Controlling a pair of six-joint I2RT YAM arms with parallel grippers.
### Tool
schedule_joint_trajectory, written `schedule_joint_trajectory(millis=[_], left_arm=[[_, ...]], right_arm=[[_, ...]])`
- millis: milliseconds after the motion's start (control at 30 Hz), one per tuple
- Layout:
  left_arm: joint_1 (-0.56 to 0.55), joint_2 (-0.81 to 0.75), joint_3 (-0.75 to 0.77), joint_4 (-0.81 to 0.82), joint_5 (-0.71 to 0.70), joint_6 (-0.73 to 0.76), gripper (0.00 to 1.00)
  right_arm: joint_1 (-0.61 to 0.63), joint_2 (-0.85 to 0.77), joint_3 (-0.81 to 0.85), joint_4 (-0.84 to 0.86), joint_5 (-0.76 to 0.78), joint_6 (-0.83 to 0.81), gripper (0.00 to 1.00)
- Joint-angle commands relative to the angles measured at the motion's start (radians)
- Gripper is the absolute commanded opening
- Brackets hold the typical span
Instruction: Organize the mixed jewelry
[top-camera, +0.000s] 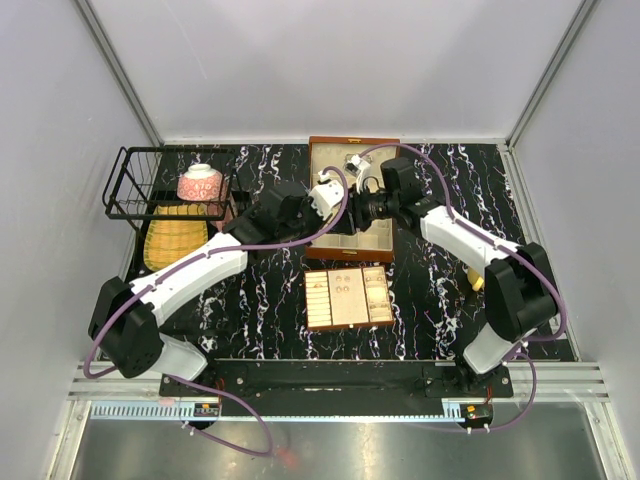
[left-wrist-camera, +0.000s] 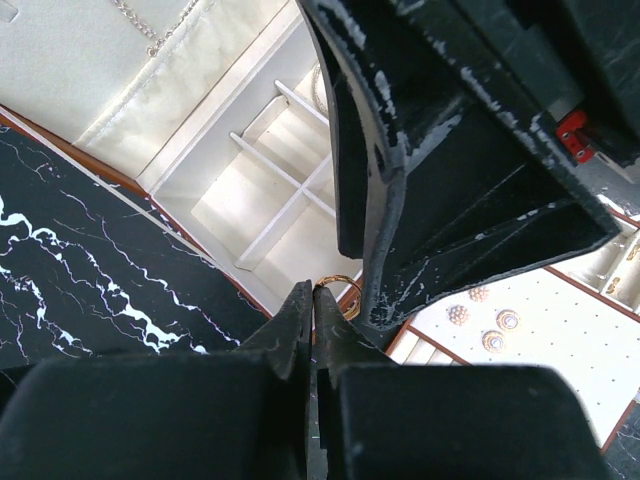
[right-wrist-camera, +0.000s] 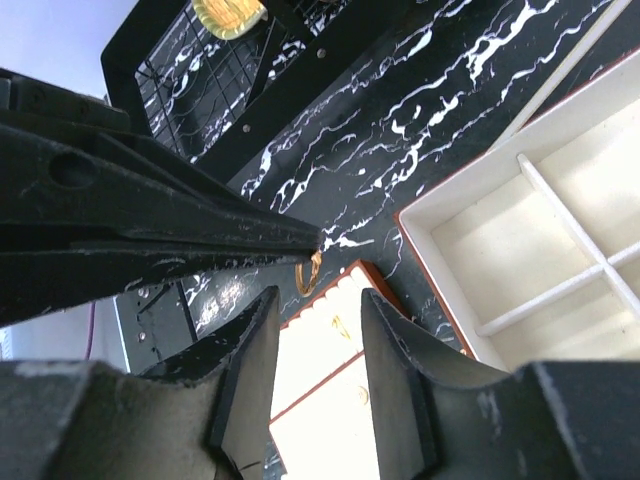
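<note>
A small gold ring (left-wrist-camera: 343, 283) is pinched at the tips of my left gripper (left-wrist-camera: 313, 295), which is shut on it. In the right wrist view the same ring (right-wrist-camera: 309, 273) hangs from the left gripper's dark fingertips (right-wrist-camera: 200, 235), just beyond my right gripper (right-wrist-camera: 318, 295). The right gripper's jaws stand open with nothing between them. Both grippers meet above the open brown box (top-camera: 352, 141) with its white compartments (left-wrist-camera: 270, 190). A fine chain (left-wrist-camera: 150, 30) lies in the box's padded lid. Small earrings (left-wrist-camera: 495, 325) sit on the cream tray insert (top-camera: 348, 297).
A black wire basket (top-camera: 165, 185) at the back left holds a pink-and-white bowl (top-camera: 200, 183), with a yellow bamboo mat (top-camera: 172, 240) beside it. The cream tray (right-wrist-camera: 320, 390) lies on the black marble in front of the box. Something yellow (top-camera: 476, 281) peeks from behind the right arm.
</note>
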Motion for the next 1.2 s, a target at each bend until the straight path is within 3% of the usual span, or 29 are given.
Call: schedule_joint_trajectory(millis=[0, 767, 867, 1033, 1167], left_arm=[[0.004, -0.044, -0.001, 0.047, -0.012, -0.017, 0.00], [0.004, -0.038, -0.003, 0.050, -0.005, -0.014, 0.00], [0.004, -0.038, -0.003, 0.051, -0.003, -0.015, 0.00], [0.004, -0.038, -0.003, 0.051, 0.007, -0.014, 0.00], [0.004, -0.049, -0.003, 0.044, 0.032, -0.009, 0.00]], right_arm=[[0.017, 0.009, 0.056, 0.043, 0.010, 0.007, 0.43], [0.028, 0.022, 0.060, 0.048, -0.014, 0.010, 0.26], [0.031, 0.024, 0.062, 0.048, -0.017, 0.012, 0.20], [0.031, 0.013, 0.057, 0.049, -0.007, 0.007, 0.00], [0.031, -0.005, 0.051, 0.035, 0.010, 0.001, 0.00]])
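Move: The gold hoop is still pinched in the left fingertips, about 1 cm out from that hand's point, and hangs about 1 cm to the left of the right hand, between its parted fingers. From the right hand the open jewelry box lies some 7 cm ahead, 3 cm to the right and 15 cm below. The sectioned tray is about 9 cm back, 3 cm to the right and 17 cm down. The gold hoop is held still in the air by the shut left fingers while the right hand eases about 1 cm to its left, onto the hoop. It then stays there without turning, and its fingers close from nearly half open to shut, pinching the hoop's free part beside the left fingertips. ##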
